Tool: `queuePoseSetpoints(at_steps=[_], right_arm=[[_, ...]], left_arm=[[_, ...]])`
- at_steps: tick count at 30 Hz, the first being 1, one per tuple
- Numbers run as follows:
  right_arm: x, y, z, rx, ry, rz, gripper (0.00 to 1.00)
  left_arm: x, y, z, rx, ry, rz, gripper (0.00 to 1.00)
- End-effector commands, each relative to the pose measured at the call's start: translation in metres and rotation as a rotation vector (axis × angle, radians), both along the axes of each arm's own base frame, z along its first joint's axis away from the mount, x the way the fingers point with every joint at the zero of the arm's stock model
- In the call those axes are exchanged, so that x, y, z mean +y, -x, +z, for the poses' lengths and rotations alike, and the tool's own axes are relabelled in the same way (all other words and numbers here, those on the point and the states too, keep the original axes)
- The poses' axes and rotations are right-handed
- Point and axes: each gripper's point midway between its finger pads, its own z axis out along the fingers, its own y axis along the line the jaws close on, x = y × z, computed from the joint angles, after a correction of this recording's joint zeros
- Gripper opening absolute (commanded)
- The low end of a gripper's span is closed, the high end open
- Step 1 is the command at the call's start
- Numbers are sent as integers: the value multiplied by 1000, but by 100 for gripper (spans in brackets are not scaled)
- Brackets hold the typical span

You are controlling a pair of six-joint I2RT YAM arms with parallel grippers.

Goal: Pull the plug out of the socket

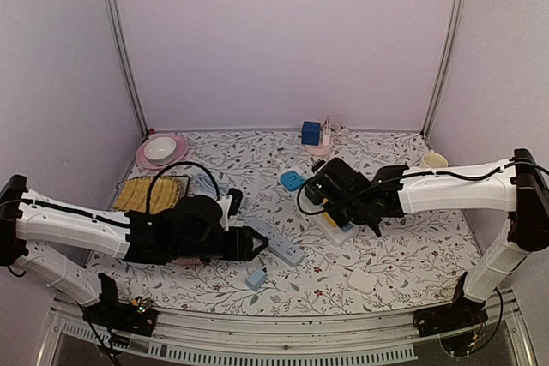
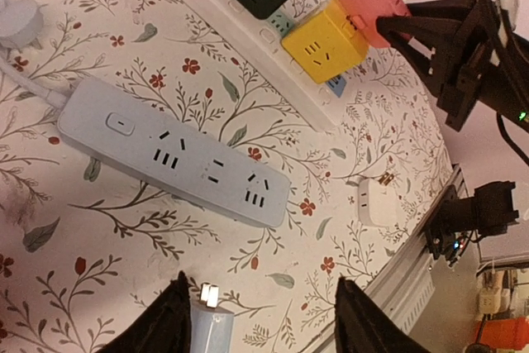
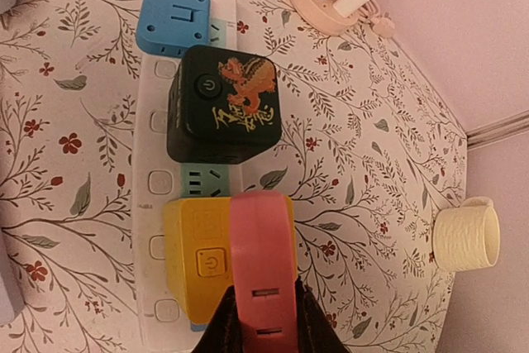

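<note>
A pink plug point(image 3: 262, 262) sits in a yellow cube socket point(image 3: 194, 262), which is plugged into a long white power strip point(image 3: 155, 179). My right gripper point(image 3: 263, 324) is shut on the pink plug, one dark finger against each side. The left wrist view shows the same pink plug point(image 2: 372, 7) and yellow cube point(image 2: 324, 39) from the side. My left gripper point(image 2: 260, 303) hangs open over the tablecloth beside a grey-blue power strip point(image 2: 173, 155). A small light-blue plug point(image 2: 211, 324) lies loose by its left finger. From above, the right gripper point(image 1: 333, 203) hides the pink plug.
A black cube adapter point(image 3: 223, 113) and a blue plug point(image 3: 173, 18) also sit on the white strip. A white adapter point(image 1: 363, 281) lies near the front. A pink plate with a bowl point(image 1: 161, 151), a yellow cloth point(image 1: 153, 193), a blue cube point(image 1: 310, 133) and a cup point(image 1: 434, 160) lie further off.
</note>
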Motion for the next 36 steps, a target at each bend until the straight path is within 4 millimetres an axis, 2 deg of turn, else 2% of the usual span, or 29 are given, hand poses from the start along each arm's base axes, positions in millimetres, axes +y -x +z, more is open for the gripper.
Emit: queuePoseSetpoints(at_steps=[1, 8, 17, 20, 23, 26, 32, 36], right_arm=[[24, 7, 46, 22, -229, 47, 4], [35, 41, 48, 193, -476, 68, 4], [44, 66, 36, 323, -700, 34, 3], [46, 72, 29, 351, -762, 30, 3], [44, 78, 23, 373, -799, 20, 3], [46, 86, 27, 400, -867, 41, 3], [41, 97, 44, 399, -1004, 59, 3], [39, 98, 41, 404, -1010, 53, 3]], left_arm=[[-8, -1, -6, -3, 5, -7, 60], [-36, -10, -10, -1, 13, -28, 60], [-75, -29, 12, -39, 148, -4, 61], [-89, -27, 17, -43, 213, -15, 61], [-102, -24, 14, -45, 214, -34, 61], [-113, -22, 11, -49, 196, -45, 61], [-115, -20, 0, -54, 151, -12, 59], [-114, -20, -9, -43, 128, -4, 59]])
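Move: The yellow plug sits about 8 cm ahead of the left gripper, 17 cm to its right and 4 cm lower; from the right gripper, which already grips the pink plug on the yellow plug's side, it is some 3 cm left, 2 cm back and 3 cm down. The dark cube plug is about 5 cm farther out and 5 cm left of the yellow one. The grey power strip lies roughly 6 cm ahead, 3 cm right and 8 cm below the left gripper. Keep the right gripper shut on the pink plug and draw it back about 10 cm and slightly left, dragging the white strip along, while rolling the wrist some 50 degrees, left side rising, to swing the fingers leftward. Bring the open left gripper about 11 cm right, dipping 3 cm and rising again, up to the yellow plug; don't close it. ##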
